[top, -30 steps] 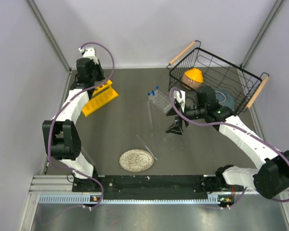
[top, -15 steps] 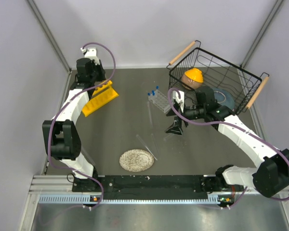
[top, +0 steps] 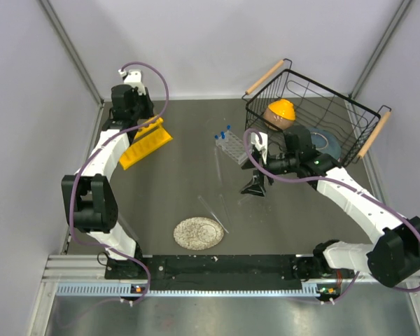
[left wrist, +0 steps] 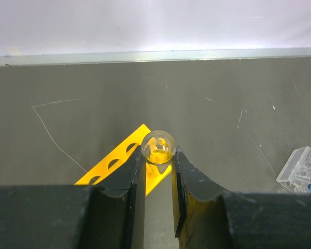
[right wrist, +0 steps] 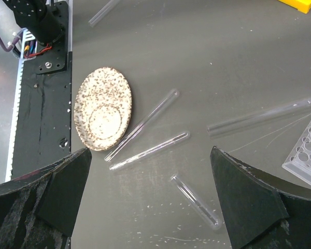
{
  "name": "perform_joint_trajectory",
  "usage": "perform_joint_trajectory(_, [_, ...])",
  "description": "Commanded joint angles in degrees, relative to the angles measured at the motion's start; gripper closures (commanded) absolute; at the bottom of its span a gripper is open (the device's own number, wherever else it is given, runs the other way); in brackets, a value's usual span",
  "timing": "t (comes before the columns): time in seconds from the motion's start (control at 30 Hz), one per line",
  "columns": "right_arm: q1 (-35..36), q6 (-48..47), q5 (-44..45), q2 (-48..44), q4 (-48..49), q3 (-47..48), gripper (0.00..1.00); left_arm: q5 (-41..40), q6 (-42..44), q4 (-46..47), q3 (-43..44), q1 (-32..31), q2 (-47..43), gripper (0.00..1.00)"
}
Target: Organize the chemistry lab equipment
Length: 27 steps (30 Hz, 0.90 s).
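My left gripper [left wrist: 158,155] is shut on a clear test tube [left wrist: 158,148], which I see end-on, upright over one end of the yellow tube rack [left wrist: 114,163]. In the top view this gripper [top: 141,126] hangs at the far left above the rack [top: 145,143]. The right gripper [right wrist: 150,179] is open and holds nothing; it hovers over several loose test tubes lying flat, one short [right wrist: 196,201] and two long [right wrist: 149,151] [right wrist: 142,124]. Another tube [right wrist: 262,116] lies toward the small clear rack [right wrist: 308,155], which holds blue-capped vials [top: 225,131].
A black wire basket [top: 315,115] with an orange-topped item and dishes stands at the back right, behind the right arm. A round speckled disc [top: 198,233] lies near the front edge. One more tube [right wrist: 103,11] rests by the arm base rail.
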Motion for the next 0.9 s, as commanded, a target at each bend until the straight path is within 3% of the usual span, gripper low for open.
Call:
perform_joint_trajectory(0.0, [0.6, -1.5, -0.75, 0.51, 0.29, 0.97, 0.01, 0.06, 1.15, 0.4, -0.52, 0.28, 0.62, 0.94])
perform_joint_trajectory(0.87, [0.6, -2.46, -0.22, 0.95, -0.42, 1.14, 0.01, -0.47, 3.87, 0.13, -0.78, -0.94, 7.74, 0.9])
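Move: The left hand, still pinching an upright clear test tube, has the yellow rack's far-right end hole about 3 cm to its left, 1 cm ahead and some 14 cm below. The yellow rack's middle is about 8 cm left, 4 cm back and 17 cm lower, and the clear rack is roughly 25 cm right, 9 cm back and 20 cm down. From the idle right hand, the yellow rack lies some 35 cm left, 25 cm ahead and 14 cm below. The left hand lowers the held test tube almost straight down by about 7 cm towards the far-right end of the yellow rack, starting slowly and still sinking at the end, with barely any forward drift. Its fingers keep their narrow grip near the tube's mouth while the wrist tips a little under 10 degrees further downward; the tube still shows off the end hole's near-right side, and whether its lower end touches the rack can't be seen. ##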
